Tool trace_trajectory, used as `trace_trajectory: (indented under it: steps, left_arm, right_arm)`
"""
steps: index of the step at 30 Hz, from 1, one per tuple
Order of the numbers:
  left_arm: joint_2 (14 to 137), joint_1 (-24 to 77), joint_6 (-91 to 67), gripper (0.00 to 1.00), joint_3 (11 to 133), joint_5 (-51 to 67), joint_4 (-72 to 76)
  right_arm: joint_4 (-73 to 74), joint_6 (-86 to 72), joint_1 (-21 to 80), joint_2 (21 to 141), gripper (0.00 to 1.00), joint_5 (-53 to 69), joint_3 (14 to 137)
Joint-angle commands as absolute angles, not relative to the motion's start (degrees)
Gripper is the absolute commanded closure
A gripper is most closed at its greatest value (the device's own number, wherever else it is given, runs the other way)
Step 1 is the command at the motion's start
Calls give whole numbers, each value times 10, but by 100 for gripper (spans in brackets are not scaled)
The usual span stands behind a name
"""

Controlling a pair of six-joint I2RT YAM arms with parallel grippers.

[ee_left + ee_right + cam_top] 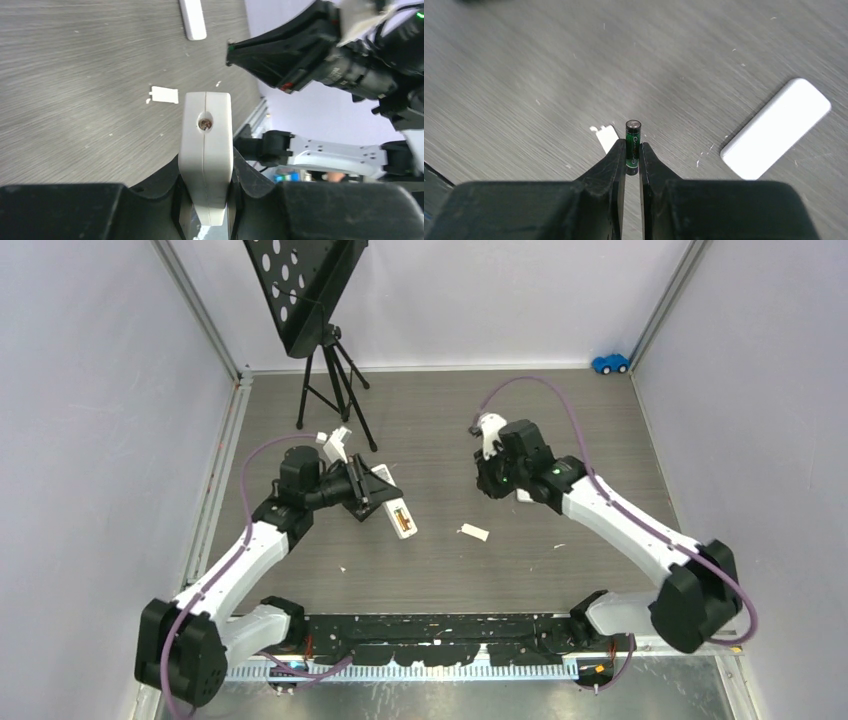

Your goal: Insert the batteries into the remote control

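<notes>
My left gripper is shut on the white remote control, gripping its flat sides. The remote sticks out toward the table's middle, and its open compartment shows in the top view. My right gripper is shut on a small green-wrapped battery. The battery stands lengthwise between the fingertips with its metal end pointing away from the camera, above the grey table. That battery is too small to make out in the top view.
A flat white oblong piece and a small white tabbed scrap lie on the table; one white piece shows between the arms. A black music stand stands at the back left, a blue toy car in the back right corner.
</notes>
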State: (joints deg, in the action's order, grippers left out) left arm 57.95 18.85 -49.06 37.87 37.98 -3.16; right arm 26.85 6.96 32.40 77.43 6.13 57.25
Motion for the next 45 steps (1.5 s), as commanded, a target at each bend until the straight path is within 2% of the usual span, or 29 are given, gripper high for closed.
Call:
trace_trajectory:
  steps: [1,12,17,24,33,45]
  left_arm:
    - [618,205,-598,100,359,446,161]
    - [716,245,-715,100,355,425,302]
    - [740,245,-749,100,351,435,350]
    - [751,245,-754,100,342,436,375]
    - [747,245,-751,100,337,436,379]
    - [746,245,-758,100,341,437,378]
  right_arm:
    - [281,-166,325,715,100,-19,631]
    - [317,-270,375,662,100,99,674]
    - [326,-239,477,664,100,-6,699]
    - [397,-250,530,741,100,-76,776]
    - [441,-224,549,780,94,-51,817]
    - [457,-215,557,802,92,-37,827]
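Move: The right gripper holds a battery; the empty slot at the near end of the remote lies about 17 cm to its left, 10 cm back and some 6 cm higher. The battery cover lies on the table 12 cm below the right hand, about 5 cm back and 3 cm left; a white slab lies on the table about 8 cm ahead and 10 cm right of the hand. From the left gripper, still clamping the remote, the battery is some 18 cm right, 4 cm ahead and 7 cm lower. Lift the right gripper with its battery about 9 cm, then carry it left and back, roughly 10 cm each way, easing down a little at the end, to the empty slot of the remote. Meanwhile bring the left gripper, keeping its hold on the remote, about 6 cm right to meet it, rolling some 20 degrees so its left side sinks. Keep both grips closed. ##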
